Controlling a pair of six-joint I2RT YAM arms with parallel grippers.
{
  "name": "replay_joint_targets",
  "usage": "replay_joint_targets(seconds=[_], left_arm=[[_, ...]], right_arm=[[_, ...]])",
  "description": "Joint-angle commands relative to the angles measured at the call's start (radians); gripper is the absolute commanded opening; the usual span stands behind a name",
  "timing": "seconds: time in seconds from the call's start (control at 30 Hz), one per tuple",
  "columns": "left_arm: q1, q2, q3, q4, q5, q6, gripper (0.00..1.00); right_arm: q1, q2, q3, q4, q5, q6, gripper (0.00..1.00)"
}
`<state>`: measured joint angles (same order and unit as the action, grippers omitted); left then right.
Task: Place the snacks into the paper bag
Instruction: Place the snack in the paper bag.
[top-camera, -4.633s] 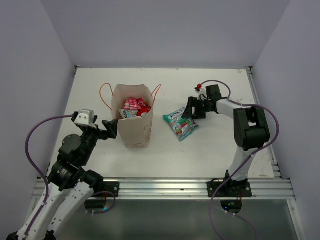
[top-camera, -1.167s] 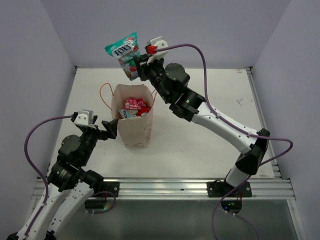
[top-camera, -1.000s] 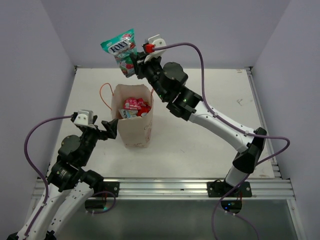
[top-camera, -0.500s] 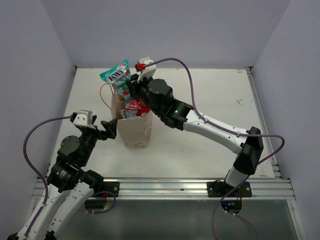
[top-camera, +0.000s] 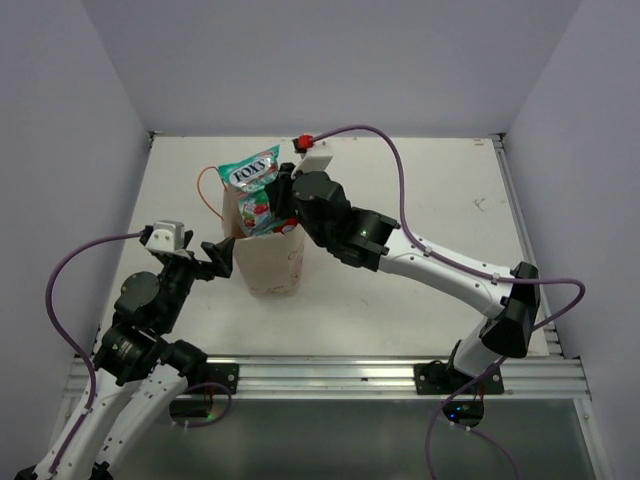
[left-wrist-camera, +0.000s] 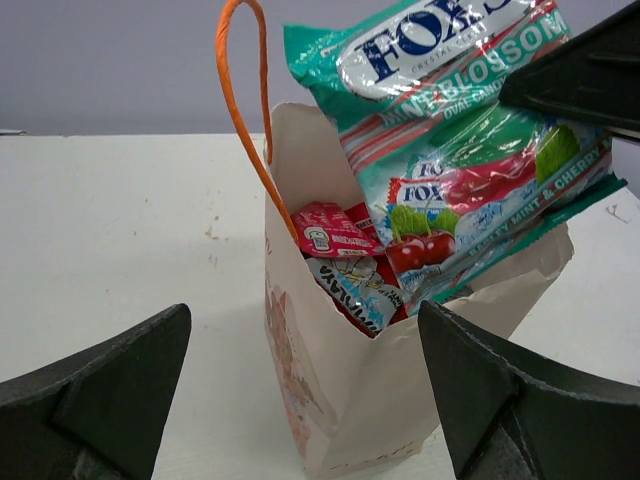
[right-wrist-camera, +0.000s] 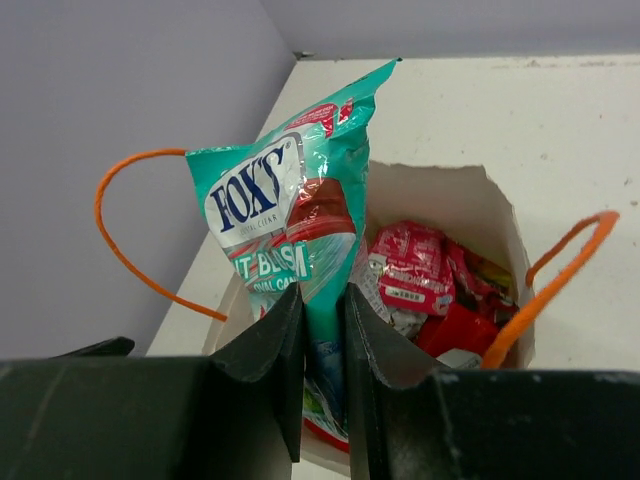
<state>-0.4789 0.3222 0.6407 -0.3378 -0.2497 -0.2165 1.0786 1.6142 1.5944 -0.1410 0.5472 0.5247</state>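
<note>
The cream paper bag (top-camera: 268, 262) stands upright on the table, its mouth open. My right gripper (top-camera: 275, 203) is shut on the teal-white FOX'S packet (top-camera: 252, 183) and holds it slanting over the mouth, lower end inside the rim. In the right wrist view the fingers (right-wrist-camera: 275, 360) pinch the FOX'S packet (right-wrist-camera: 285, 225) above red snacks (right-wrist-camera: 415, 265) lying in the bag (right-wrist-camera: 440, 190). My left gripper (top-camera: 222, 255) is open, just left of the bag and apart from it. Its view shows the bag (left-wrist-camera: 380, 400), the FOX'S packet (left-wrist-camera: 460, 150), and red (left-wrist-camera: 325, 232) and light-blue (left-wrist-camera: 355, 290) packets inside.
Thin orange cord handles (left-wrist-camera: 245, 100) (right-wrist-camera: 140, 240) stick up at both sides of the bag's mouth. White table (top-camera: 420, 200) stretches to the right of the bag. Grey walls enclose the left, back and right. A metal rail (top-camera: 330, 375) runs along the near edge.
My right arm has brought the FOX'S packet down from high above the bag to its mouth. The left arm and the bag have stayed still.
</note>
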Motion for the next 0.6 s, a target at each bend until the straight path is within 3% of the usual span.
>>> replay_joint_targets(seconds=[0.0, 0.57], left_arm=[[0.002, -0.011, -0.009, 0.045, -0.010, 0.014, 1.00], [0.002, -0.017, -0.007, 0.040, -0.011, 0.012, 1.00]], right_arm=[[0.018, -0.004, 0.076, -0.097, 0.063, 0.167, 0.00], [0.023, 0.110, 0.118, -0.155, 0.023, 0.334, 0.00]])
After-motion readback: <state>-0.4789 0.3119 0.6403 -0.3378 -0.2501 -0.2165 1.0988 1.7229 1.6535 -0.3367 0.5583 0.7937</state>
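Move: I hold the green Fox's snack just above the paper bag; from my right hand the middle of the bag's mouth lies about 4 cm ahead, 3 cm left and 9 cm below. The red packets already inside are roughly 6 cm ahead, 1 cm left and 16 cm down. The left orange handle rises some 17 cm to my left and 4 cm ahead. From my idle left hand the mouth is about 14 cm ahead and 11 cm right, near its own height. I lower the snack with my right hand into the mouth of the paper bag, going down steadily by about 6 cm and easing a little to the left, while my wrist tips the fingers downward some 15 degrees. My fingers stay closed on the snack's edge all the way. ##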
